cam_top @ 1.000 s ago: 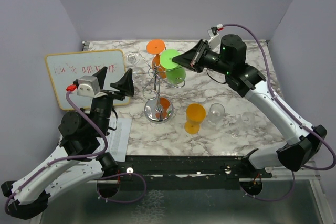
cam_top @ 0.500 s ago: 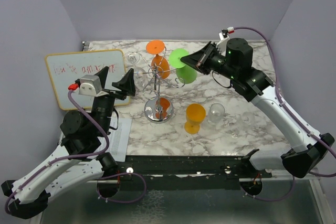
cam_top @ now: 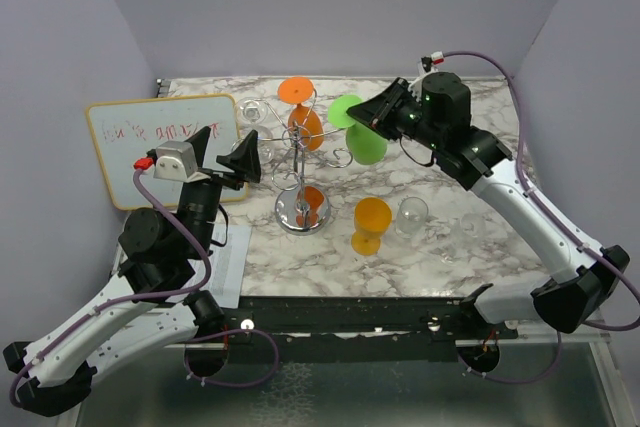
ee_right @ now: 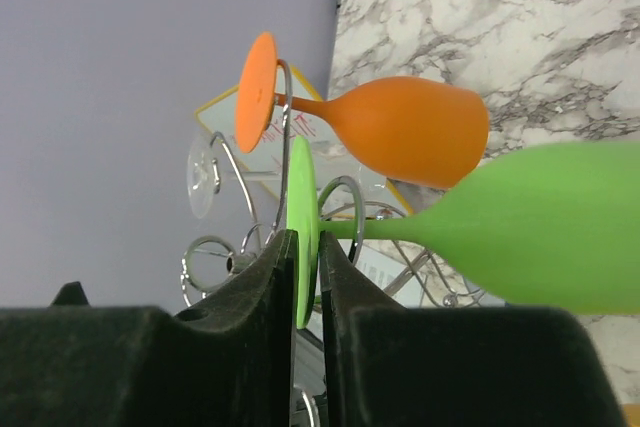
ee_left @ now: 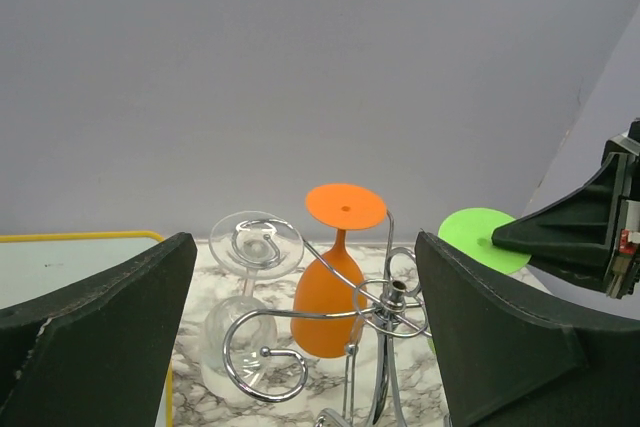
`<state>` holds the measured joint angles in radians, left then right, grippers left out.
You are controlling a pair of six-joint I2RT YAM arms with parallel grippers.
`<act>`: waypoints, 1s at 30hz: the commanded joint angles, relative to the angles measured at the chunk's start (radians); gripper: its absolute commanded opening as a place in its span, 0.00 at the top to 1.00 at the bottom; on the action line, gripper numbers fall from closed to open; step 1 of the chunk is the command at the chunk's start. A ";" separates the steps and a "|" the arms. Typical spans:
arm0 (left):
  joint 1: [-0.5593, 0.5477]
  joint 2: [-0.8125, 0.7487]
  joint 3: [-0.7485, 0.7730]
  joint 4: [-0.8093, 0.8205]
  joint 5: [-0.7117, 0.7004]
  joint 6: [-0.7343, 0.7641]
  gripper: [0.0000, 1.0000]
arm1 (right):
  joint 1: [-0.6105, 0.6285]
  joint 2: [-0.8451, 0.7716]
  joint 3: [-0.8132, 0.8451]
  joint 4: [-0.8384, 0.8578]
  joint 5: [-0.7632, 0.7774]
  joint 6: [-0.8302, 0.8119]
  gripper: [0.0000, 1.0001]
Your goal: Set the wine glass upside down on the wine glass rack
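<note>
A green wine glass hangs bowl-down at the right side of the chrome wine glass rack. Its stem lies in one of the rack's loops and its flat foot is on top. My right gripper has both fingers pressed close on either side of that foot. An orange glass and a clear glass also hang upside down on the rack. My left gripper is wide open just left of the rack, holding nothing.
An orange glass stands on the marble table in front of the rack. Two clear glasses stand to its right. A whiteboard lies at the left, and a paper sheet near the left arm's base.
My right gripper has carried the green glass a little to the right along the rack's arm, and the bowl now hangs lower. The left arm has barely moved.
</note>
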<state>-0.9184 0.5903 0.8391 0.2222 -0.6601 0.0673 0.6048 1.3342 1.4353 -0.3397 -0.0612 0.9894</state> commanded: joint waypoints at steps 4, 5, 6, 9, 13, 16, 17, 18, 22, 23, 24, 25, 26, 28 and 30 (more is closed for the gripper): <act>-0.001 -0.009 0.015 -0.003 -0.006 -0.003 0.09 | 0.001 0.011 0.035 -0.010 0.035 -0.028 0.71; -0.001 -0.009 0.015 -0.003 -0.006 -0.002 0.09 | 0.001 0.008 0.036 -0.013 0.036 -0.028 0.68; -0.001 -0.009 0.015 -0.004 -0.007 -0.002 0.09 | 0.000 0.005 0.035 -0.015 0.037 -0.028 0.65; 0.000 -0.012 0.016 -0.008 -0.008 -0.004 0.09 | 0.000 -0.010 0.032 -0.024 0.046 -0.030 0.57; -0.001 -0.012 0.023 -0.023 -0.019 -0.010 0.09 | 0.000 -0.032 0.025 -0.037 0.057 -0.031 0.50; -0.001 -0.015 0.027 -0.030 -0.014 -0.015 0.09 | 0.000 -0.054 0.017 -0.049 0.057 -0.033 0.47; -0.001 -0.017 0.028 -0.032 -0.012 -0.016 0.09 | 0.000 -0.065 0.007 -0.048 0.057 -0.034 0.46; -0.001 -0.016 0.030 -0.035 -0.008 -0.019 0.09 | 0.000 -0.081 -0.004 -0.045 0.057 -0.038 0.45; -0.002 -0.020 0.042 -0.057 0.017 -0.029 0.09 | 0.000 -0.160 -0.061 0.003 0.036 -0.113 0.39; -0.001 -0.020 0.045 -0.064 0.027 -0.031 0.09 | 0.000 -0.177 -0.069 0.000 0.027 -0.140 0.38; -0.002 -0.021 0.048 -0.069 0.037 -0.034 0.08 | 0.000 -0.194 -0.075 -0.009 0.020 -0.164 0.37; -0.002 -0.022 0.050 -0.073 0.045 -0.036 0.08 | 0.000 -0.210 -0.079 -0.025 0.015 -0.188 0.37; -0.001 -0.023 0.051 -0.075 0.057 -0.039 0.08 | 0.000 -0.228 -0.082 -0.039 0.008 -0.212 0.36; -0.002 -0.024 0.051 -0.078 0.072 -0.042 0.08 | 0.000 -0.253 -0.088 -0.077 -0.001 -0.248 0.35; -0.002 -0.025 0.053 -0.079 0.076 -0.049 0.08 | 0.000 -0.268 -0.088 -0.116 0.006 -0.265 0.35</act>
<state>-0.9184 0.5762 0.8619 0.1699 -0.6300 0.0402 0.6048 1.0985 1.3624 -0.3729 -0.0402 0.8177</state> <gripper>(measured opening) 0.919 0.646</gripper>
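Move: Held at the right fingertips is the green glass's foot, its middle about 2 cm to the left of that hand and 1 cm ahead; the rack's right hook loops round the stem some 2 cm below the fingertips. The orange glass's foot is about 11 cm left and 5 cm ahead at the same height, the rack's hub 10 cm left and 3 cm back. From the left hand the green foot lies roughly 19 cm right, 9 cm ahead, 7 cm lower. Letting go of the green glass's foot at the rack's hook, the right hand spreads its fingers from nearly shut to about two thirds open, almost in place at first. It then draws away from the rack, back, to the right and up, about 5 cm back and 4 cm each of the others, while the fingers tip upward by some 10 degrees. ##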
